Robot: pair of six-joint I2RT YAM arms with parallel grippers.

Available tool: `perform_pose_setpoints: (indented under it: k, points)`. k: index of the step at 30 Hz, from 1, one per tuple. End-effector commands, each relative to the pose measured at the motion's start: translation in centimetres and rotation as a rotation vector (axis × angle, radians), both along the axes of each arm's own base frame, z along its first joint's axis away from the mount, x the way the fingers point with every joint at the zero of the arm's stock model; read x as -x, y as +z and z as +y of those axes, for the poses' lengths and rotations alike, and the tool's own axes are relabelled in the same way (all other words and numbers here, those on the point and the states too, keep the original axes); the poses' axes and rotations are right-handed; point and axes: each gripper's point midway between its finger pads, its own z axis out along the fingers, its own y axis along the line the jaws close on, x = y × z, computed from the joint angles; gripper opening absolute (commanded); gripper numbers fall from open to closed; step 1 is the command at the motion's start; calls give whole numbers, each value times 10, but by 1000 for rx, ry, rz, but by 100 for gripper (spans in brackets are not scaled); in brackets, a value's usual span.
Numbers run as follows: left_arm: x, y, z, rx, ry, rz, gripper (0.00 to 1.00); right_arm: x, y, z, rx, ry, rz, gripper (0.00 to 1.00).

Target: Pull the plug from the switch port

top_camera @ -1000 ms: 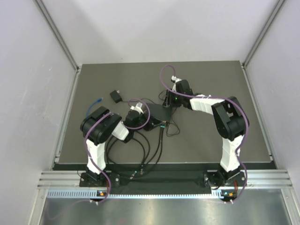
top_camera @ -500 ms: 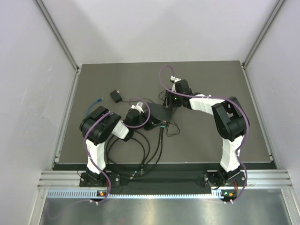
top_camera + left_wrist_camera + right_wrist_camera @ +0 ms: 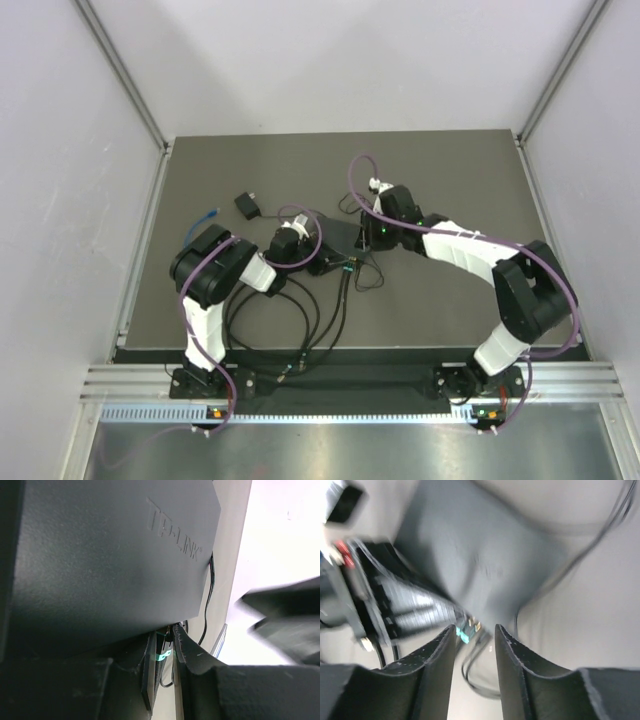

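The black TP-LINK switch box (image 3: 335, 238) lies mid-table. A plug with a green tag (image 3: 350, 265) sits in a port on its near edge, with black cables trailing toward me. My left gripper (image 3: 312, 262) grips the plug at the box's near edge. In the left wrist view the box (image 3: 110, 555) fills the frame and my left gripper (image 3: 162, 640) closes on the plug with the green tag (image 3: 164, 654). My right gripper (image 3: 377, 234) is at the box's right side. In the blurred right wrist view it (image 3: 475, 632) is open, with the plug (image 3: 469, 626) just beyond its tips and the box (image 3: 480, 555) behind.
A small black adapter block (image 3: 247, 205) and a blue cable end (image 3: 208, 213) lie at the left back. Black cables (image 3: 320, 310) loop from the box to the table's near edge. More cable (image 3: 368, 278) curls at the box's right.
My right arm has swung out to the right and its gripper has moved from the box's far edge toward me, to the right side near the plug. My left arm has hardly moved.
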Motion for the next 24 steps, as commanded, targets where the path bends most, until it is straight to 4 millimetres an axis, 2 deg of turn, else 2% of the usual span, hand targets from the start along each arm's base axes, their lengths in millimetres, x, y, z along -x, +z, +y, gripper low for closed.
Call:
perform_pose_setpoints:
  k: [1,5,10,13,17,21,24]
  points:
    - [23,-61,30,-170,65,222,0,22,-11,7,-43,-26,63,36]
    - [22,-57,29,-169,72,216,0,31,-31,7,-36,-59,116,35]
    - [22,-54,32,-173,84,213,0,33,-38,14,-108,-107,140,36]
    - [22,-54,32,-170,87,215,0,40,-51,18,-133,-123,195,37]
    - [21,-53,31,-168,86,213,0,36,-61,27,-202,-151,207,38]
    - [20,-51,29,-170,80,212,0,34,-72,26,-226,-220,221,36]
    - [22,-53,29,-179,73,216,0,31,-71,25,-275,-287,216,34]
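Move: The black plug with the teal band, sitting in the switch's port edge, is about 4 cm back, 4 cm left and 7 cm below my right fingertips. The switch's middle lies about 2 cm ahead and 6 cm left of that hand; the loop of thin cord lies roughly 7 cm back and 1 cm right, both some 7 to 8 cm below. From my left hand, the same plug is just past the fingertips, about 3 cm right and 1 cm back at the same height. I bring my right hand, fingers parted, down about 6 cm towards the teal-banded plug, drawing back some 4 cm early on and then easing 2 cm left, while the wrist tips and turns some 20 degrees, partly clockwise. My left hand stays at the switch's port edge, keeping its grip and tilting only slightly. ##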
